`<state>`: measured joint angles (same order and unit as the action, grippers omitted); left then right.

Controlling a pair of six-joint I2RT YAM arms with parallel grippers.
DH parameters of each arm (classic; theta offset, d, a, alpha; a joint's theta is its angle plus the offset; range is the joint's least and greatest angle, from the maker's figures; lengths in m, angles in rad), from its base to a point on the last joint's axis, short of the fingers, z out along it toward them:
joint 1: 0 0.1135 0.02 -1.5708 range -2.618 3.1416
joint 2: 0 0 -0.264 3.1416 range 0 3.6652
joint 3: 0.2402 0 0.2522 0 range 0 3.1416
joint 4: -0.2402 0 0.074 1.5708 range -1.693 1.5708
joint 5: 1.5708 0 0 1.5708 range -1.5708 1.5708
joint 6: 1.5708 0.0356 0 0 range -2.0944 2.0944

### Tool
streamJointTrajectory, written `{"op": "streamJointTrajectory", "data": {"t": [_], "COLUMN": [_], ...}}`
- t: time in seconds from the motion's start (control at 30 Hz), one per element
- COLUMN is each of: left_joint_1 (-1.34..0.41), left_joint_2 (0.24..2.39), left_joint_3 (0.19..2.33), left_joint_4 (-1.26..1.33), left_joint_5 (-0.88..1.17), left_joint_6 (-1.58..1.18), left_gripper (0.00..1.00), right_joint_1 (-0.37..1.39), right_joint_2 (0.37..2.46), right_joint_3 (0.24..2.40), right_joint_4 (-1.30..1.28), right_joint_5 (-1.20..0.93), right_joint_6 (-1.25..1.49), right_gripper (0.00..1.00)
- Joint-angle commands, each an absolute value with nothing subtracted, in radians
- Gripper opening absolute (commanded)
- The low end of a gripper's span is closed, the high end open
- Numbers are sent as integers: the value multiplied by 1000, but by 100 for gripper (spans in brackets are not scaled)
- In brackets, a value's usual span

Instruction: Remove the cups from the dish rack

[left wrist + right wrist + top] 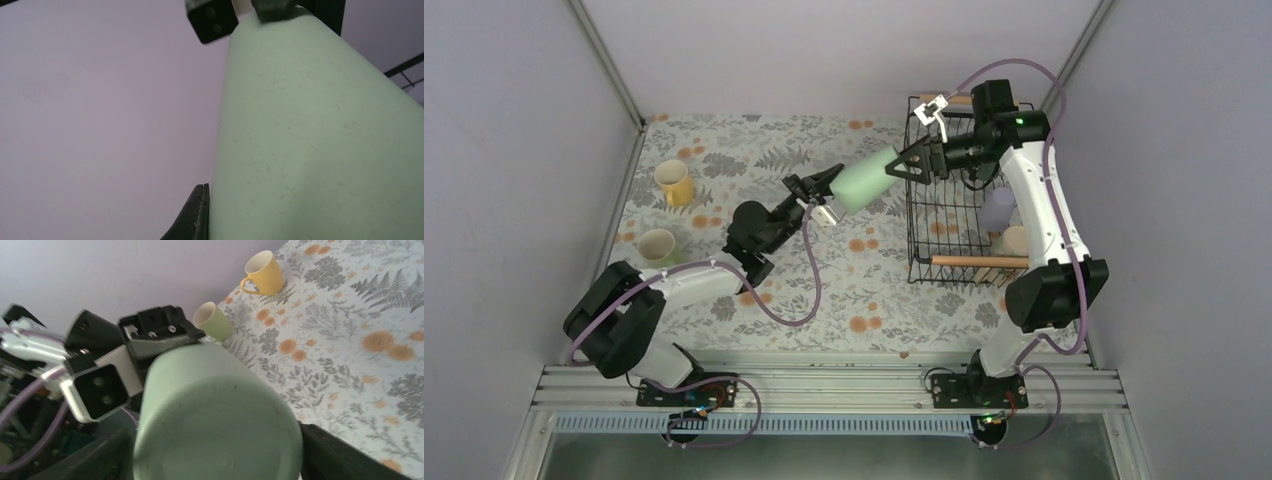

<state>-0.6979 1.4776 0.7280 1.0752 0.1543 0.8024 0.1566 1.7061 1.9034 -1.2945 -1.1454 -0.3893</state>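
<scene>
A mint green cup [864, 180] hangs on its side in the air just left of the black wire dish rack [911, 200]. My left gripper [832, 185] is shut on the cup's rim wall; one finger [199, 217] lies flat against the outside of the mint green cup [310, 140] and the other is hidden. My right gripper [904, 162] stands open around the cup's base [215, 415], its fingers [340, 455] flanking it. A lavender cup [999, 208] and a beige cup [1016, 240] sit in the rack.
A yellow cup [674, 182] and an olive green cup [657, 246] stand upright at the left of the flowered table cloth [824, 290]; both show in the right wrist view, yellow [262, 272] and olive [212, 320]. Grey walls close in the sides and back.
</scene>
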Motion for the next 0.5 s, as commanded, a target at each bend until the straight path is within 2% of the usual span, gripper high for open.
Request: {"op": "streamJointTrajectory", "data": {"t": [0.0, 0.03, 0.07, 0.23, 0.3, 0.37, 0.47], "left_joint_1": [-707, -707, -706, -684, -658, -611, -527], "left_joint_2": [1405, 1392, 1378, 1289, 1264, 1264, 1280], "left_joint_3": [747, 751, 755, 801, 884, 1038, 1179], "left_joint_4": [1097, 1064, 1027, 779, 562, 218, -108], "left_joint_5": [165, 166, 160, 105, 85, 116, 152], "left_joint_6": [800, 818, 842, 967, 978, 999, 1080], "left_gripper": [3, 3, 2, 2, 2, 2, 2], "right_joint_1": [167, 167, 167, 163, 160, 158, 149], "right_joint_2": [1671, 1671, 1671, 1573, 1548, 1529, 1519], "right_joint_3": [1908, 1916, 1928, 1884, 1851, 1828, 1787], "right_joint_4": [-1284, -1284, -1283, -1186, -1145, -1104, -1022], "right_joint_5": [-1079, -1050, -1020, -697, -552, -444, -268], "right_joint_6": [-406, -412, -415, -407, -416, -421, -398], "right_gripper": [90, 98, 100, 100, 100, 100, 100]}}
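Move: The tall green cup spans the hands: its middle is about 5 cm right, 3 cm ahead and 2 cm above the left hand; from the right, 6 cm left, 2 cm back and 2 cm below. On the table some 28 cm below the left hand, the yellow mug stands 37 cm left and 17 cm ahead, the light green mug 38 cm left, about level. About 25 cm below the right hand, the lavender cup sits 26 cm right, 8 cm ahead; the cream cup 28 cm right, 1 cm ahead. Keep the left gripper shut on the tall green cup's mouth end and carry the cup up about 5 cm, easing leftward and, late on, forward, while rolling the wrist some 15 degrees. Finish opening the right gripper to let go of the base end, then draw back about 6 cm to the right and a little forward, over the dish rack, tipping its fingers downward and turning clockwise. ##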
